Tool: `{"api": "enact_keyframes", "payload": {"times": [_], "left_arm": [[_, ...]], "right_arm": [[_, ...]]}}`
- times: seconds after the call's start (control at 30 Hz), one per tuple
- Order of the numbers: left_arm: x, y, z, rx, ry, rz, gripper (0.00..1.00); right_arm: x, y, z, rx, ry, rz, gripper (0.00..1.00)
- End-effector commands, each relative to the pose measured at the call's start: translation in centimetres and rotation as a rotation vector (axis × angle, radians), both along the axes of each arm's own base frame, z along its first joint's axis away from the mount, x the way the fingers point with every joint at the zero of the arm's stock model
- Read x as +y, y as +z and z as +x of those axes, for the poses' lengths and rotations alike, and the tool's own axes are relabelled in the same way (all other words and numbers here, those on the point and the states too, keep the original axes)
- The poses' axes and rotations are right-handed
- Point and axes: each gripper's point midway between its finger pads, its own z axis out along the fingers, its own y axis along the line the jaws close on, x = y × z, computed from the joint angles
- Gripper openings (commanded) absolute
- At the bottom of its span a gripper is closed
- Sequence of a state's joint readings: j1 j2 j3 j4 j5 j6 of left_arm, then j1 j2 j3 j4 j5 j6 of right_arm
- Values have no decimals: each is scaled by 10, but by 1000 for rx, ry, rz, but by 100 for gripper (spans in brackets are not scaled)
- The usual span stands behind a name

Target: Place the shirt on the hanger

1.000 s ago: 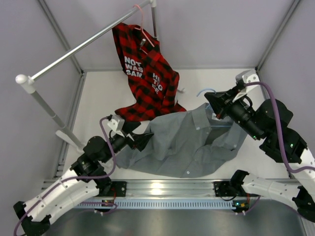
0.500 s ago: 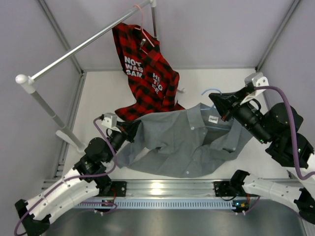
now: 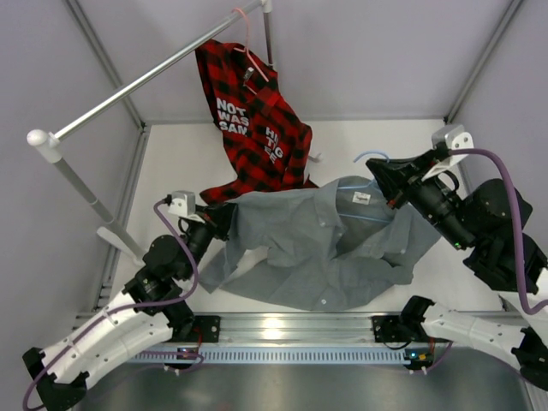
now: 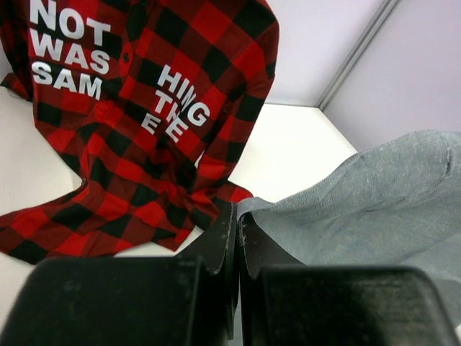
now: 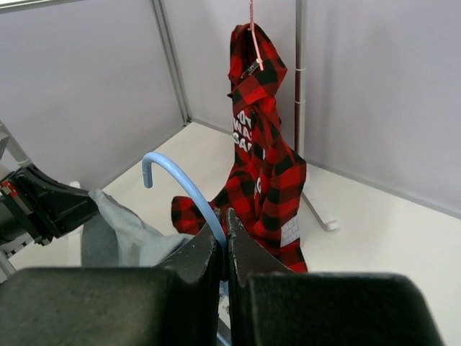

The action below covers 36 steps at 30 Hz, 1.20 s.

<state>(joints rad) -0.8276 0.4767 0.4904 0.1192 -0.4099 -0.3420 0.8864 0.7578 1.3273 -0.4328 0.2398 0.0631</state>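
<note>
The grey shirt (image 3: 317,244) hangs spread between my two grippers above the table, its collar at the right. My left gripper (image 3: 221,221) is shut on the shirt's left edge, which shows in the left wrist view (image 4: 374,194) beside the jaws (image 4: 238,216). My right gripper (image 3: 387,181) is shut on the neck of the light-blue hanger (image 3: 370,157). The hanger's hook curves up from the jaws in the right wrist view (image 5: 176,180), where the gripper (image 5: 224,223) pinches it. The hanger's frame lies inside the shirt's collar, mostly hidden.
A red-and-black plaid shirt (image 3: 257,128) with white lettering hangs on a pink hanger (image 3: 248,38) from a metal rail (image 3: 145,81) at the back left. Its hem rests on the table near my left gripper. Grey walls and frame posts enclose the table.
Both grippers have risen and moved apart, the left toward the left and the right toward the back right. The grey shirt is stretched wider and lifted higher off the table.
</note>
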Motion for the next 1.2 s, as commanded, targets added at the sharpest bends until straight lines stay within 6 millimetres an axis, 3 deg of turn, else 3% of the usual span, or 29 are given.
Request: {"api": "enact_keyframes", "payload": {"times": [0.0,0.13,0.23,0.27,0.3,0.33,0.4,0.47,0.5,0.57,0.6,0.67,0.7,0.73,0.77,0.8,0.83,0.87,1.17], "left_arm": [[-1,49,-3,-88,-19,-10,0],[10,62,0,-85,35,14,0],[20,55,5,-43,97,31,0],[23,55,6,-31,114,13,4],[29,45,8,9,151,38,40],[31,42,8,21,163,43,64],[35,46,5,32,163,42,98],[33,58,-1,9,126,54,98],[33,79,-7,-26,98,36,98],[11,100,-22,-99,-61,78,98],[4,125,-31,-153,-125,71,98],[-32,142,-57,-240,-369,148,98],[-59,134,-57,-222,-484,210,98],[-69,158,-69,-287,-572,240,98],[-104,131,-78,-222,-779,323,98],[-116,127,-82,-217,-861,350,98],[-124,138,-86,-267,-919,375,98],[-142,122,-87,-232,-1023,400,98],[-182,103,-77,-336,-1215,488,98]], "right_arm": [[4,44,-5,-78,31,98,0],[7,48,-5,-80,42,101,0],[6,46,-4,-78,38,103,0],[6,46,-4,-78,36,104,0],[4,47,-5,-80,30,106,0],[3,47,-4,-80,25,105,0],[1,47,-3,-82,16,102,0],[2,43,-1,-77,10,86,0],[1,42,0,-75,2,81,0],[3,35,4,-65,-6,59,0],[5,32,5,-60,-8,53,0],[7,25,6,-53,-4,37,0],[9,23,5,-53,8,31,0],[11,21,5,-55,18,17,0],[12,20,3,-58,31,10,0],[18,19,-2,-63,74,-3,0],[21,18,-6,-71,102,-17,0],[23,18,-10,-77,127,-19,0],[41,5,-28,-67,271,-61,0]]}}
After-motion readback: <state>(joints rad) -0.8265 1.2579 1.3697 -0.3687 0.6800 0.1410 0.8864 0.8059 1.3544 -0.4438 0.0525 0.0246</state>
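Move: The grey shirt's near shoulder fold, beside the hanger, lies some 23 cm to the right of the left gripper, roughly 3 cm back and 8 cm above; from the right gripper it is about 9 cm left, level front to back and 8 cm below. The hanger hook, in the right fingers, is about 30 cm right of the left gripper, 3 cm back and 16 cm higher. The plaid shirt hangs about 22 cm ahead of the left gripper, 5 cm to its right, at its height. Lift the left gripper a few centimetres with the grey cloth edge still pinched, then open wide to release it. Arc up and slightly back, swing about 18 cm right towards the shoulder fold and come partly down, turning the wrist some 60 degrees clockwise with its left side rising. Keep the right fingers shut on the hanger, easing it about 3 cm left late on. ##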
